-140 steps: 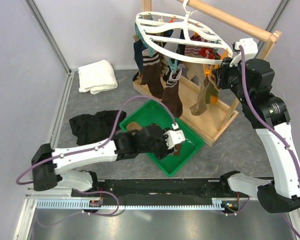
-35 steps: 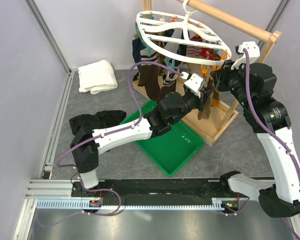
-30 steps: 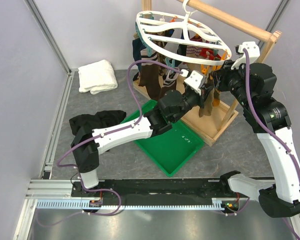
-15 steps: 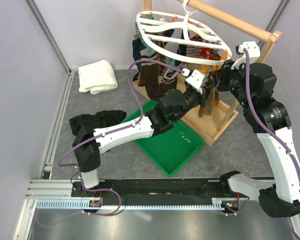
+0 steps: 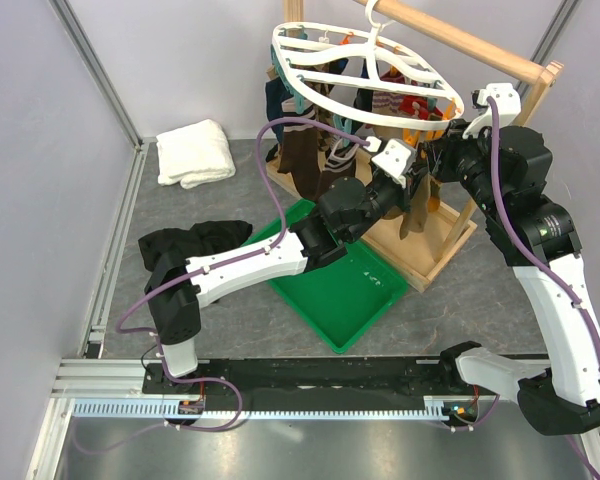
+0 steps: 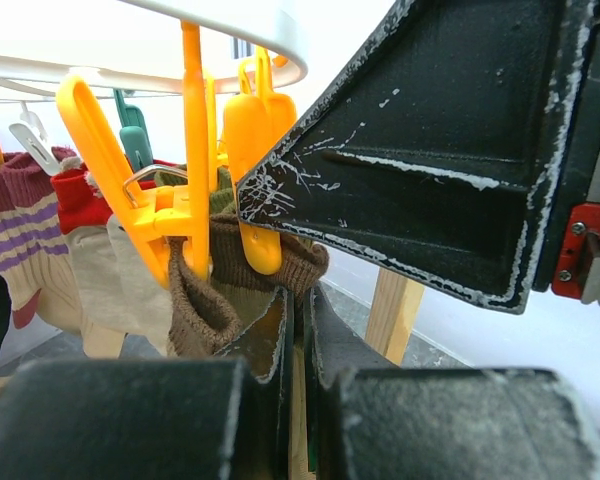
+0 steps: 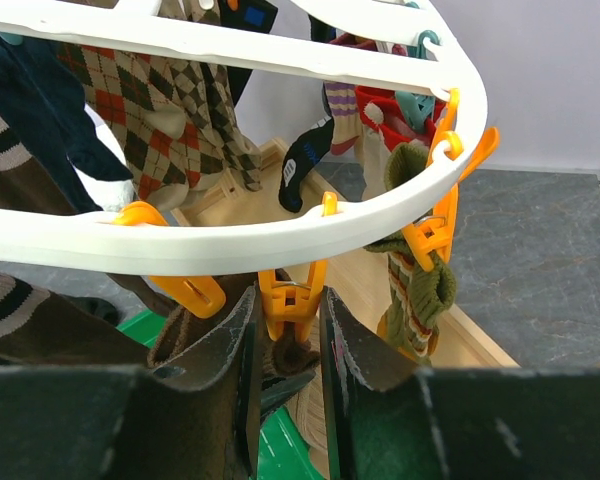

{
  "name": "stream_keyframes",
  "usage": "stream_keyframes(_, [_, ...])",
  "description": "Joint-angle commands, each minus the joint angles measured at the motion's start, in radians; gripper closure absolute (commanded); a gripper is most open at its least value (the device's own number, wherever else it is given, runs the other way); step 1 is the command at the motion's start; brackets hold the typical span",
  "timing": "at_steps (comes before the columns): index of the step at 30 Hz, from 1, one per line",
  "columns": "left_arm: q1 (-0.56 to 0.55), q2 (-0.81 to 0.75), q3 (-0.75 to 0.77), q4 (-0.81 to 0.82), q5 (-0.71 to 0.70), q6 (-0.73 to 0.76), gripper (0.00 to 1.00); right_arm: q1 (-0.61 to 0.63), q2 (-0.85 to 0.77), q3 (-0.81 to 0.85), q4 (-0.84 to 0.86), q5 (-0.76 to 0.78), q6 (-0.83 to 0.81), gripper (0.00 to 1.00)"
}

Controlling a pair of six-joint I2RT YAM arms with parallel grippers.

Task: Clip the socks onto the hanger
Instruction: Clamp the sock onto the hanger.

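The white oval hanger [image 5: 352,78] hangs from the wooden rail with several socks clipped under it. My left gripper [image 5: 413,180] is raised beneath its right rim and is shut on the cuff of a brown sock [image 6: 280,262]. That cuff sits just under an orange clip [image 7: 293,283]. My right gripper [image 7: 288,297] is shut on this clip from both sides, under the hanger rim [image 7: 230,240]. In the left wrist view my left gripper [image 6: 298,297] points up at the orange clip [image 6: 255,130], and the right gripper's black finger [image 6: 430,200] fills the right side.
A green striped sock [image 7: 420,300] hangs on the neighbouring orange clip. A green tray [image 5: 330,300] lies below the left arm. A black cloth heap [image 5: 185,250] and a white towel [image 5: 193,152] lie to the left. The wooden rail stand [image 5: 460,45] carries the hanger.
The left arm has lifted the brown sock out of the green tray up to the hanger. Over the last second it crept slightly towards the clip. The right arm has stayed put.
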Motion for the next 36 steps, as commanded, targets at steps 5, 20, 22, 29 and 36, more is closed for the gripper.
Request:
stream_keyframes(5, [-0.003, -0.003, 0.07, 0.047, -0.011, 0.046, 0.98, 0.003, -0.027, -0.009, 0.001, 0.007, 0.013, 0.69])
stream_keyframes(20, [-0.004, 0.006, 0.108, -0.003, 0.039, 0.032, 0.7, 0.003, -0.076, -0.001, 0.035, -0.001, 0.039, 0.27])
stream_keyframes(22, [-0.003, -0.003, 0.105, -0.011, 0.05, 0.028, 0.6, 0.003, -0.093, 0.0, 0.045, -0.005, 0.041, 0.21])
stream_keyframes(29, [-0.004, -0.087, 0.035, -0.028, 0.099, 0.003, 0.32, 0.001, -0.174, -0.033, 0.088, 0.013, 0.03, 0.09])
stream_keyframes(36, [-0.009, -0.296, -0.118, -0.175, 0.155, -0.112, 0.13, 0.003, -0.308, -0.125, 0.122, 0.107, -0.019, 0.02])
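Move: The right fingers still squeeze an orange clip, its middle at the fingertips and about 1 cm below the hand point. The left fingers hold the brown sock's cuff in its jaws, with the clip's middle about 4 cm above, 1 cm ahead and 1 cm left of that hand. Counted from the right hand, the neighbouring orange clip is 5 cm left and 1 cm ahead, and the green striped sock's clip 6 cm ahead and 6 cm right. Up by about 2 cm goes the left hand, pinching the sock cuff towards the orange clip, while the right fingers spread off the clip's handles. The right hand then draws back about 6 cm and up 5, drifting right, its fingertips tilting up some 10 degrees. The left fingers open wide, let go of the cuff and ease back a little. ##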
